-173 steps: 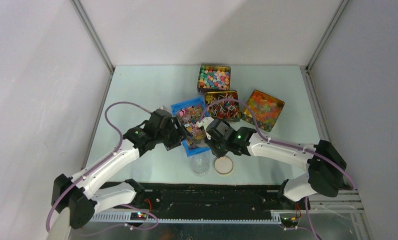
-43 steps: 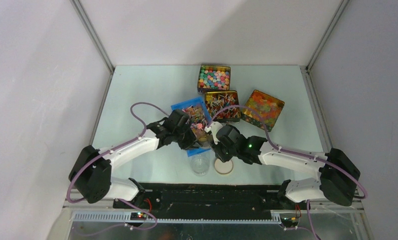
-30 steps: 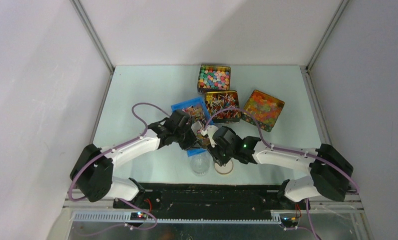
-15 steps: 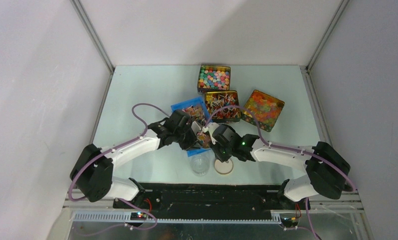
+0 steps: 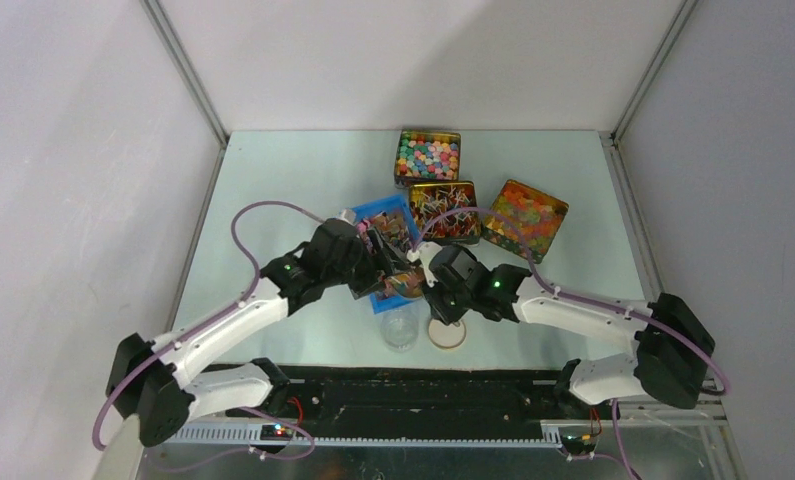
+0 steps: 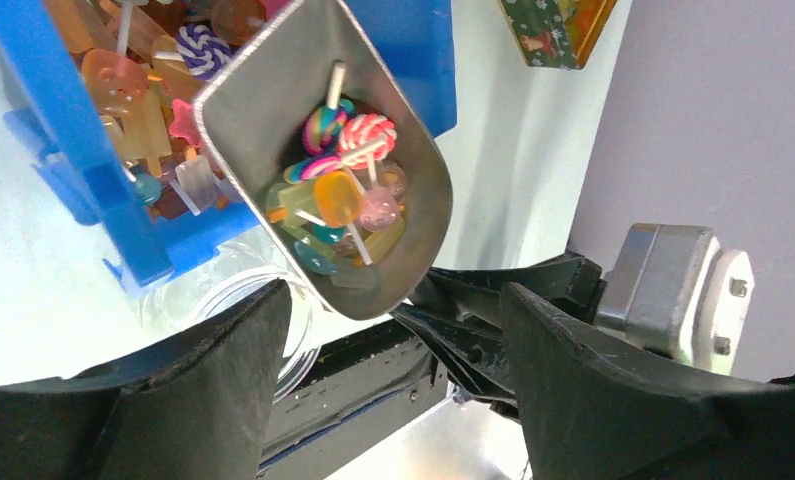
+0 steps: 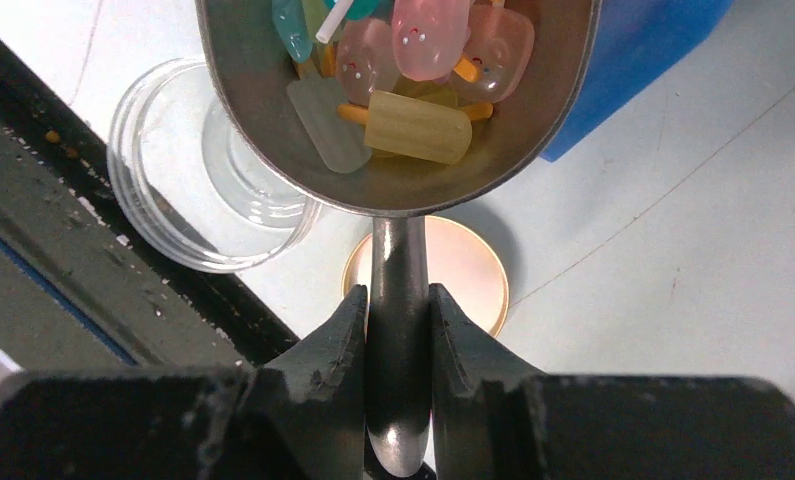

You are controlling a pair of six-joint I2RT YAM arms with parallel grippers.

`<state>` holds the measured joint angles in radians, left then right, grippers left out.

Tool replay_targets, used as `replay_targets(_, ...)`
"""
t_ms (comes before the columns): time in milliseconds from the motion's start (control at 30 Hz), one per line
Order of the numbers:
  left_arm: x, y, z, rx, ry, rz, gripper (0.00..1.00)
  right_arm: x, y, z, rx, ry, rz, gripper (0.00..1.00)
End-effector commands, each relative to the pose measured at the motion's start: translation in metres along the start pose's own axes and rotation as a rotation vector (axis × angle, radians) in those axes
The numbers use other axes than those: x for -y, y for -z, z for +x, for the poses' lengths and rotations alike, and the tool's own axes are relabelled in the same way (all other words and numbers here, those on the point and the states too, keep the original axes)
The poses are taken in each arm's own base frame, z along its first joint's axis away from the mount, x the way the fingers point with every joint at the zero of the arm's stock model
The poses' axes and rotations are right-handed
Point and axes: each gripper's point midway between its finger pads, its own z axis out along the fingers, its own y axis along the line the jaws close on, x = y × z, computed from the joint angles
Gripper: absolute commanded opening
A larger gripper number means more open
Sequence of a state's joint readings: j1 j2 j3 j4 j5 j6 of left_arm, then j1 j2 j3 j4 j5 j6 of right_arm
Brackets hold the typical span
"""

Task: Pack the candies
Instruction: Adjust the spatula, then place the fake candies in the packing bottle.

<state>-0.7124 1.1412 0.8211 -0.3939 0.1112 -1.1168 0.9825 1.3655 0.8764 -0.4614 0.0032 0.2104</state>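
Note:
The candies are small lollipops and ice-pop shapes on sticks. Many lie in the blue bin [image 5: 369, 214], which also shows in the left wrist view [image 6: 63, 130]. My right gripper [image 7: 398, 305] is shut on the handle of a metal scoop [image 7: 393, 175] loaded with candies [image 7: 418, 125]. The scoop [image 5: 405, 283] hangs at the bin's near edge, just short of the clear jar [image 5: 400, 326]. The jar also shows in the right wrist view [image 7: 163, 170]. My left gripper [image 6: 393, 330] is open and empty, over the bin and facing the scoop [image 6: 413, 170].
The jar's round lid [image 5: 447, 331] lies on the table right of the jar. Three tins stand at the back: pastel balls [image 5: 427, 156], more stick candies [image 5: 443, 212], and orange-yellow jellies [image 5: 525, 219]. The black rail [image 5: 423, 385] runs along the near edge.
My right gripper has kept the loaded scoop at the bin's near edge. My left gripper has opened wider over the bin.

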Motion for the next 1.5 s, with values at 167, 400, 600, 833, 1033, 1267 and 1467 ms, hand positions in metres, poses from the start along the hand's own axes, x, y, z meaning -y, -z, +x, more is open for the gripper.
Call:
replay_targets(167, 0.003, 0.027, -0.022, 0.156, -0.012, 0.073, 0.82, -0.010, 0.040, -0.031, 0.121, -0.009, -0.018, 0.00)
replay_targets(400, -0.007, 0.045, -0.030, 0.224, -0.024, 0.081, 0.82, -0.016, 0.064, -0.021, 0.087, -0.018, -0.034, 0.00)
replay_targets(600, -0.023, 0.055, -0.034, 0.256, -0.039, 0.038, 0.82, -0.027, 0.082, -0.002, 0.000, -0.016, -0.074, 0.00)
replay_targets(833, -0.034, 0.054, -0.029, 0.237, -0.058, -0.001, 0.82, -0.042, 0.101, 0.019, -0.084, -0.014, -0.113, 0.00)
replay_targets(1033, -0.040, 0.049, -0.024, 0.215, -0.058, -0.011, 0.83, -0.056, 0.109, 0.034, -0.158, -0.027, -0.161, 0.00)
replay_targets(1267, -0.043, 0.046, -0.020, 0.208, -0.037, 0.006, 0.83, -0.076, 0.114, 0.051, -0.266, -0.034, -0.220, 0.00)
replay_targets(1467, -0.043, 0.043, -0.018, 0.207, -0.020, 0.027, 0.83, -0.083, 0.116, 0.055, -0.321, -0.044, -0.248, 0.00)
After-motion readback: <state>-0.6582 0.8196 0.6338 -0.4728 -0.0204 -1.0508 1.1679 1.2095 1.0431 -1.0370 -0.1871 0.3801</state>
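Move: The right hand, already holding the candy-filled spatula by its handle, has the glass jar about 7 cm to its left, 4 cm back and 4 cm below. The lid lies some 6 cm back, 2 cm to the right and 8 cm down; the blue tray's middle is about 11 cm ahead, 10 cm left and 6 cm below. From the empty, open left hand the jar is roughly 10 cm back, 2 cm right and 11 cm down. Keeping its grip on the handle, the right hand lifts the spatula about 5 cm off the tray's near end, then draws it mainly back, some 12 cm, and slightly right, bringing the bowl to the jar while the wrist turns about 20 degrees, fingertips swinging back. The left hand, still wide open, backs off to the left, away from the spatula, rising and then sinking again. ##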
